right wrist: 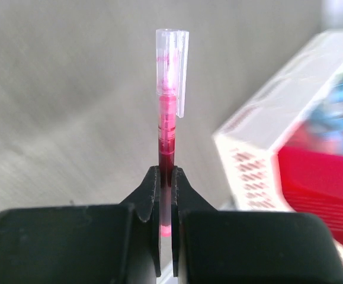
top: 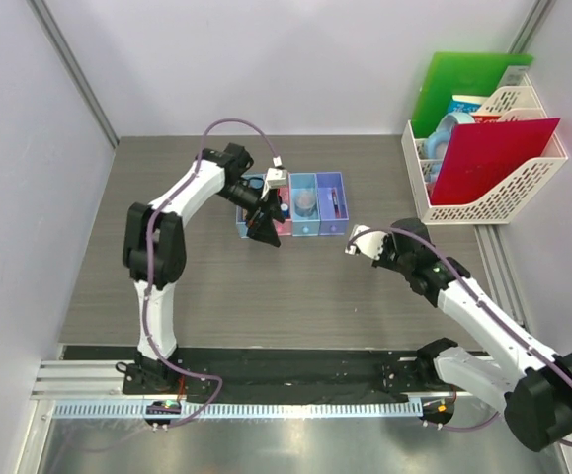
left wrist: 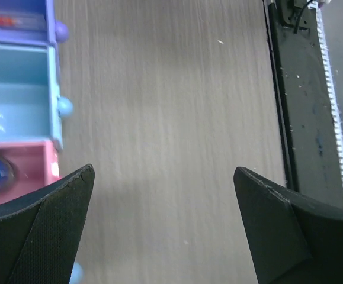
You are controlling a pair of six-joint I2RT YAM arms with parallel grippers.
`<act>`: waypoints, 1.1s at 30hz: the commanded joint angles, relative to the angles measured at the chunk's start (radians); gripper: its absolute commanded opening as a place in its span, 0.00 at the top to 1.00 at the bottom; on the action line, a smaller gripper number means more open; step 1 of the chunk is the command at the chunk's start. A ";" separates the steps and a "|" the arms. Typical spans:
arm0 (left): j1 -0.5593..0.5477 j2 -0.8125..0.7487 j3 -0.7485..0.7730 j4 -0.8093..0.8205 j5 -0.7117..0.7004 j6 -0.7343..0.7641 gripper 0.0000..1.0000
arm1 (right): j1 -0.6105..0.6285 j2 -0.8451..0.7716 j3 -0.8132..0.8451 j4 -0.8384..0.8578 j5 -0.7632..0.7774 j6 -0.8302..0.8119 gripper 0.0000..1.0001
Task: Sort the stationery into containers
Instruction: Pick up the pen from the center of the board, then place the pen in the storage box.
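Note:
My right gripper [right wrist: 166, 177] is shut on a thin dark-red pen [right wrist: 167, 118] with a clear cap, which sticks straight out beyond the fingertips above the bare table. In the top view that gripper [top: 355, 247] hangs to the right of the containers [top: 317, 229]. These are a row of joined bins, and the purple one [top: 332, 202] holds red pens. A greyish clear roll [top: 305, 205] lies in the light blue bin. My left gripper [left wrist: 163, 177] is open and holds nothing, well above the table just in front of the pink bin [left wrist: 23, 155]. It covers the row's left end in the top view [top: 263, 229].
A white mesh file rack [top: 523, 193] stands at the back right with a red folder [top: 493, 158] and a green folder [top: 463, 84] in it. It also shows blurred in the right wrist view [right wrist: 266, 142]. A black rail [top: 286, 370] runs along the near edge.

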 commanded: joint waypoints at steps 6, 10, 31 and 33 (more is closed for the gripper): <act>-0.059 0.083 0.143 -0.524 0.109 0.176 0.00 | 0.125 0.058 0.251 -0.004 0.111 -0.075 0.99; -0.106 0.089 0.194 -0.524 0.077 0.111 0.00 | 0.282 0.139 0.285 -0.055 0.210 -0.122 0.99; -0.194 0.191 0.364 -0.526 -0.096 -0.125 0.02 | 0.576 0.356 0.410 -0.038 0.396 -0.175 0.99; -0.198 0.195 0.371 -0.524 -0.098 -0.128 0.03 | 0.584 0.365 0.417 -0.032 0.404 -0.173 0.99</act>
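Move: The open left hand, some 27 cm to the right hand's left, 3 cm ahead and 4 cm above, is where the already held pen is headed. The purple compartment lies about 16 cm ahead, 14 cm left and 8 cm below the right hand. From the left hand, the pen is about 24 cm right, 1 cm back and 3 cm below; the pink compartment is roughly 13 cm ahead, 1 cm right and 12 cm below. Still pinching the pen near its tail, the right hand lifts it about 8 cm and a little forward, then sweeps left towards the left gripper, some 16 cm in all, dipping and rising again while turning counter-clockwise and rolling its left side down. The left hand, fingers kept wide open, dips briefly, then shifts about 6 cm right and slightly back to meet the pen. ##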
